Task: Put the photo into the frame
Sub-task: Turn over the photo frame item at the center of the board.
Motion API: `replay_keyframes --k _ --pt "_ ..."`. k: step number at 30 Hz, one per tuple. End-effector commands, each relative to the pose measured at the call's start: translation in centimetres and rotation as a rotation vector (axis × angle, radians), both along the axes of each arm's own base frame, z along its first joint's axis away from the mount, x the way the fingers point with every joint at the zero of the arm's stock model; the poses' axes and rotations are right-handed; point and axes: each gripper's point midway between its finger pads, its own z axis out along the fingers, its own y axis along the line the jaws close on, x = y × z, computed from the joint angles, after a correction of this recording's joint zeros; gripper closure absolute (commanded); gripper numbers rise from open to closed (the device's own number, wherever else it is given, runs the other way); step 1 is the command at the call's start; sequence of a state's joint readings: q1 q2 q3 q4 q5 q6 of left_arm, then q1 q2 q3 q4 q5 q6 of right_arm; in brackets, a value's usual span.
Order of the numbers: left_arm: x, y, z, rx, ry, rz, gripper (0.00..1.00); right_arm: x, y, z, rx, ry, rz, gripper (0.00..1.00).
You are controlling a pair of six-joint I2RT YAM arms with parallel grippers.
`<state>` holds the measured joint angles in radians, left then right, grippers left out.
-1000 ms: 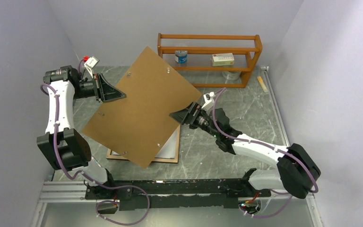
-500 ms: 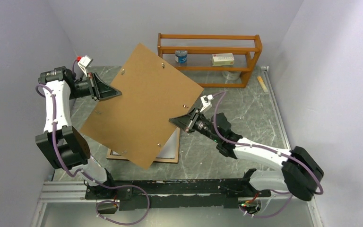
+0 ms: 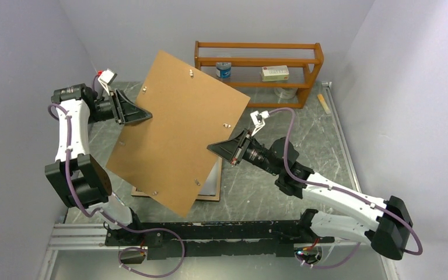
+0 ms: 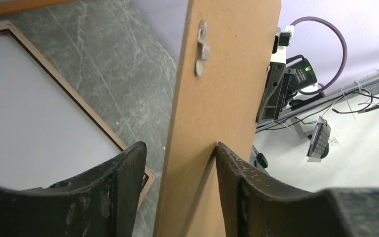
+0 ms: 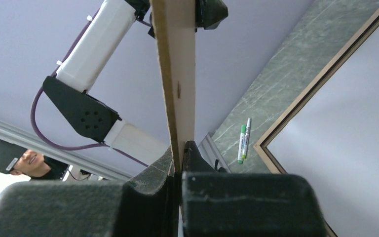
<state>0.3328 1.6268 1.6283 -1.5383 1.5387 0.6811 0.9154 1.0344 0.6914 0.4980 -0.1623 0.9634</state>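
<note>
A large brown backing board (image 3: 181,134) hangs tilted above the table. My right gripper (image 3: 213,146) is shut on its right edge; the right wrist view shows both fingers of that gripper (image 5: 181,148) pressed on the thin board (image 5: 180,74). At the board's left edge my left gripper (image 3: 146,115) is open. In the left wrist view the board (image 4: 227,74) stands between the fingers of this gripper (image 4: 180,148), touching only the right one. Below lies the frame (image 3: 151,193) (image 4: 44,60) (image 5: 321,76), wood side up. A white sheet fills it, apparently the photo (image 3: 213,178) (image 4: 24,108) (image 5: 355,128) face down.
An orange-brown shelf rack (image 3: 256,64) stands at the back with a can (image 3: 224,70) and a small box (image 3: 275,73). A wooden stick (image 3: 325,104) lies at the far right. Two markers (image 5: 243,143) lie on the table beside the frame. Walls close in on both sides.
The right gripper has shut on the board's right edge and the left gripper has opened. The board has swung to a steeper tilt, and the right arm has stretched out further.
</note>
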Motion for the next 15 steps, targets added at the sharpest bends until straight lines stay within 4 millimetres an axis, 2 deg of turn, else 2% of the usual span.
replay_keyframes --k 1,2,4,7,14,15 --pt "-2.1 -0.9 5.6 -0.251 -0.043 0.011 0.37 -0.7 -2.0 7.7 0.141 -0.127 -0.046 1.00" --pt "-2.1 -0.8 5.5 -0.251 -0.045 0.017 0.34 -1.0 -2.3 8.3 0.153 -0.129 -0.051 1.00" --pt "-2.0 -0.6 5.3 -0.252 -0.042 0.026 0.18 -1.2 -3.1 9.2 0.168 -0.119 -0.066 1.00" --pt "-1.8 -0.4 5.0 -0.254 -0.036 0.035 0.07 -0.8 -4.0 9.3 0.139 -0.086 -0.121 1.00" --pt "-1.4 0.3 4.3 -0.254 -0.031 0.061 0.06 1.8 -7.1 6.0 -0.044 0.011 -0.346 1.00" --pt "-1.4 0.3 4.4 -0.253 -0.036 0.064 0.06 2.1 -7.6 6.0 -0.061 0.009 -0.374 1.00"
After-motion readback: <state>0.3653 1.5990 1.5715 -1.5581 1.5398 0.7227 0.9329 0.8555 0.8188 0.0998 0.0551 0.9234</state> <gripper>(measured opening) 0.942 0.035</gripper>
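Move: The brown board is already pinched in the right hand; its middle lies about 11 cm to that hand's left and 4 cm ahead, nearly level. The frame it belongs over is about 30 cm below, some 9 cm left and 8 cm ahead; the markers lie roughly 28 cm left and 7 cm back, also on the table. The board's middle is about 9 cm right of the left hand and 5 cm back, its edge still between those half-open fingers. The right hand keeps its pinch on the board's right-hand edge and draws it to the right, away from the left gripper, about 4.5 cm while rising some 2.5 cm, its wrist swinging roughly 10 degrees clockwise. The left hand all but stays in place, its fingers opening from half to fully wide so that the board's left edge comes free. ##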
